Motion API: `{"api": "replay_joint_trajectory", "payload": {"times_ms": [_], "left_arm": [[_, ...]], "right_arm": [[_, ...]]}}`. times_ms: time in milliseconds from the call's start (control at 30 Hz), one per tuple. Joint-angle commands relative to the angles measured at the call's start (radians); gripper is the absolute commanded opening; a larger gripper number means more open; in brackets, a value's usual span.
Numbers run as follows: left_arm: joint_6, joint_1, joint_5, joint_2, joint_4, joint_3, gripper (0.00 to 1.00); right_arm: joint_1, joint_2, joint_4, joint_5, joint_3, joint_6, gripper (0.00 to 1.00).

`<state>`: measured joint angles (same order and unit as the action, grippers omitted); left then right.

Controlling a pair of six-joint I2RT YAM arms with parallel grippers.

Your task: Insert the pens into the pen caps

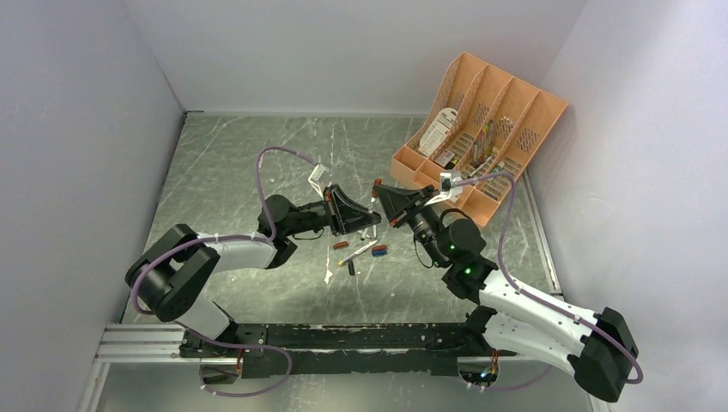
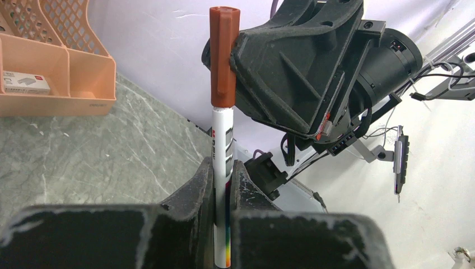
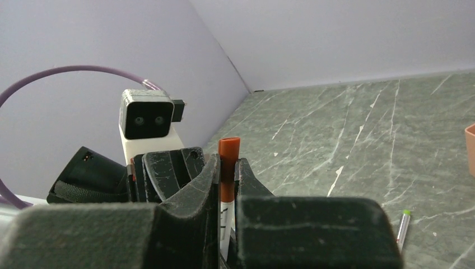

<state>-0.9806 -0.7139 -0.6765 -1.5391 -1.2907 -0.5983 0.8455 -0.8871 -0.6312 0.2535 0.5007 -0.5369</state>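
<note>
A white pen stands between my left gripper's jaws, which are shut on its barrel. A red-brown pen cap sits on the pen's top end. My right gripper is shut on that cap, with the white barrel showing below it. From above, the two grippers meet tip to tip over the table's middle. More pens and loose caps lie on the table just in front of them.
An orange slotted organizer tray stands at the back right, close behind the right wrist. Grey walls close in the table on the left, back and right. A thin pen with a green tip lies on the marble surface.
</note>
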Motion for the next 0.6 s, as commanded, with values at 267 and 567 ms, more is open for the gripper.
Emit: {"api": "replay_joint_trajectory", "payload": {"times_ms": [267,567], "left_arm": [[0.121,0.007,0.029,0.02,-0.023,-0.081,0.07],[0.418,0.007,0.031,0.06,0.254,-0.127,0.07]], "right_arm": [[0.002,-0.039,0.05,-0.058,-0.037,-0.008,0.03],[0.002,0.041,0.119,-0.041,-0.005,0.055,0.45]]}}
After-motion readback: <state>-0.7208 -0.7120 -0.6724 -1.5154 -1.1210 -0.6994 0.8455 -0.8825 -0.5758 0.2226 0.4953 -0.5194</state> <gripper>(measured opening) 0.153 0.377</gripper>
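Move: At the right fingertips sits the brown cap, already on the white pen that the left hand grips. From the left hand, that cap is about 5 cm forward and 5 cm up, neither left nor right. On the table some 30 cm below the right hand, the blue cap lies level fore-and-aft and 2 cm right, the yellow-ended marker 1 cm back and 3 cm left, and a loose brown cap 2 cm forward and 8 cm left. Letting go of the brown cap, the right hand opens its fingers to over a third after a brief hold, and sinks about 1.5 cm. The left keeps its pinch on the white pen and carries it about 2 cm forward and, at the end, 1 cm up, drifting slightly right and rolling some 10 degrees so the pen stands more upright. ##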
